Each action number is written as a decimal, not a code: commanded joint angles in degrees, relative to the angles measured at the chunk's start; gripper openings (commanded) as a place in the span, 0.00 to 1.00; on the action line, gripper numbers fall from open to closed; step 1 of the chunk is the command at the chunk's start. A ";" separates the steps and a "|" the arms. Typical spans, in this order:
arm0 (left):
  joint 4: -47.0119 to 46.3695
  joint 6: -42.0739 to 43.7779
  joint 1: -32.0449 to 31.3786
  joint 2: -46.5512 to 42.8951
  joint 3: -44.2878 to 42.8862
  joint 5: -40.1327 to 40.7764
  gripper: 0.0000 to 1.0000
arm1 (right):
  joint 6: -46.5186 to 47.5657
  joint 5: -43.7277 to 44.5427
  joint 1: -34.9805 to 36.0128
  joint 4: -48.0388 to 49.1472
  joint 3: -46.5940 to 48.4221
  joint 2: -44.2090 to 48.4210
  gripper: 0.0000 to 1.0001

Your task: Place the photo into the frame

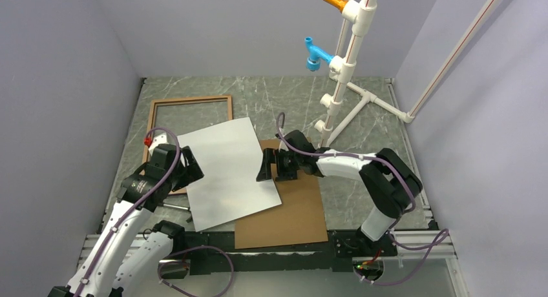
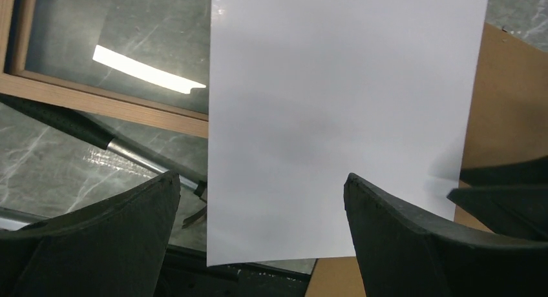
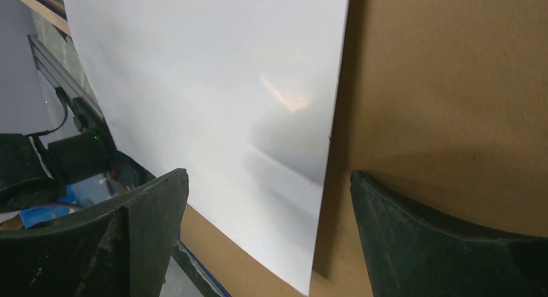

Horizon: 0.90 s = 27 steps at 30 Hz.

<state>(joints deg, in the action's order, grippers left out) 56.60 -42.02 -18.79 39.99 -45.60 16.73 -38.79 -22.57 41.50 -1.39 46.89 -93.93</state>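
Observation:
The photo [image 1: 229, 171] lies white back up, tilted, in the middle of the table. Its left part covers a corner of the frame [image 1: 190, 101], which lies flat with its brown wood face up, and its right part rests on the brown backing board [image 1: 291, 213]. My left gripper [image 1: 187, 166] stands open at the photo's left edge. In the left wrist view the photo [image 2: 336, 103] fills the gap between the jaws of the left gripper [image 2: 262, 177], above a frame rail [image 2: 97, 103]. My right gripper [image 1: 266, 166] is open at the photo's right edge [image 3: 207, 97], straddling it over the board [image 3: 452, 84].
A white pipe stand [image 1: 342, 71] with orange and blue fittings rises at the back right. A thin metal rod [image 2: 129, 152] lies on the marble table under the photo's left side. Grey walls close in both sides, and a black rail [image 1: 278, 258] runs along the near edge.

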 commanded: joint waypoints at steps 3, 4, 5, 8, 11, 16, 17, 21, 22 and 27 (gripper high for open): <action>-3.75 1.39 0.24 0.07 -0.26 -4.03 0.99 | -1.12 -3.73 -0.61 7.34 3.93 -5.90 0.95; -3.70 1.48 0.24 0.01 -0.27 -4.02 0.99 | -1.86 -4.65 -0.94 8.68 3.73 -6.48 0.94; -3.63 1.55 0.24 -0.07 -0.35 -3.96 0.99 | -2.69 -5.61 -1.43 10.14 3.41 -6.98 0.93; -3.50 1.67 0.24 -0.33 -0.37 -3.80 0.99 | -5.35 -9.23 -2.73 14.74 2.26 -8.00 0.91; -3.81 1.72 0.24 -0.35 -0.10 -3.91 0.99 | -7.59 -11.29 -3.41 18.45 1.35 -8.20 0.88; -4.15 1.88 0.24 0.29 0.08 -4.49 0.99 | -12.24 -15.59 -3.53 26.71 0.26 -9.76 0.77; -3.99 1.93 0.24 0.41 0.12 -4.52 0.99 | -13.35 -16.65 -3.54 28.29 0.10 -10.11 0.72; -1.60 1.89 0.24 1.45 -1.09 -3.18 0.99 | -15.27 -18.12 -3.36 31.05 -0.22 -9.74 0.61; -1.50 1.94 0.24 1.62 -1.08 -3.11 0.99 | -15.67 -18.46 -3.41 31.74 -0.32 -9.51 0.56; -2.95 1.88 0.25 1.56 -0.20 -3.98 0.99 | -17.67 -19.97 -3.35 35.90 -0.98 -9.38 0.46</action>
<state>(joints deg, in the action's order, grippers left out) 54.70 -41.10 -18.79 41.85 -45.34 13.15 -54.11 -39.72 37.98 26.48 46.30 -103.96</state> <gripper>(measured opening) 0.994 0.466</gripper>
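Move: The photo, lying white side up, has its middle about 10 cm to the right hand's left, level fore and aft and some 2 cm below, so its right-hand edge is at the open fingers. Of the right hand, the frame's middle is about 21 cm left and 7 cm ahead, the brown backing board's about 5 cm right and 7 cm back, both slightly below. From the left hand the photo is some 9 cm right, 3 cm ahead and 12 cm below. Leftward, at first also forward by 2 to 3 cm, the right hand works at the photo's right-hand edge, covering about 4.5 cm to the left and rising some 3 cm towards the end. Its wrist rolls about 20 degrees, left side up, while the fingers close to roughly half open around the edge and push the photo along towards the frame side. ##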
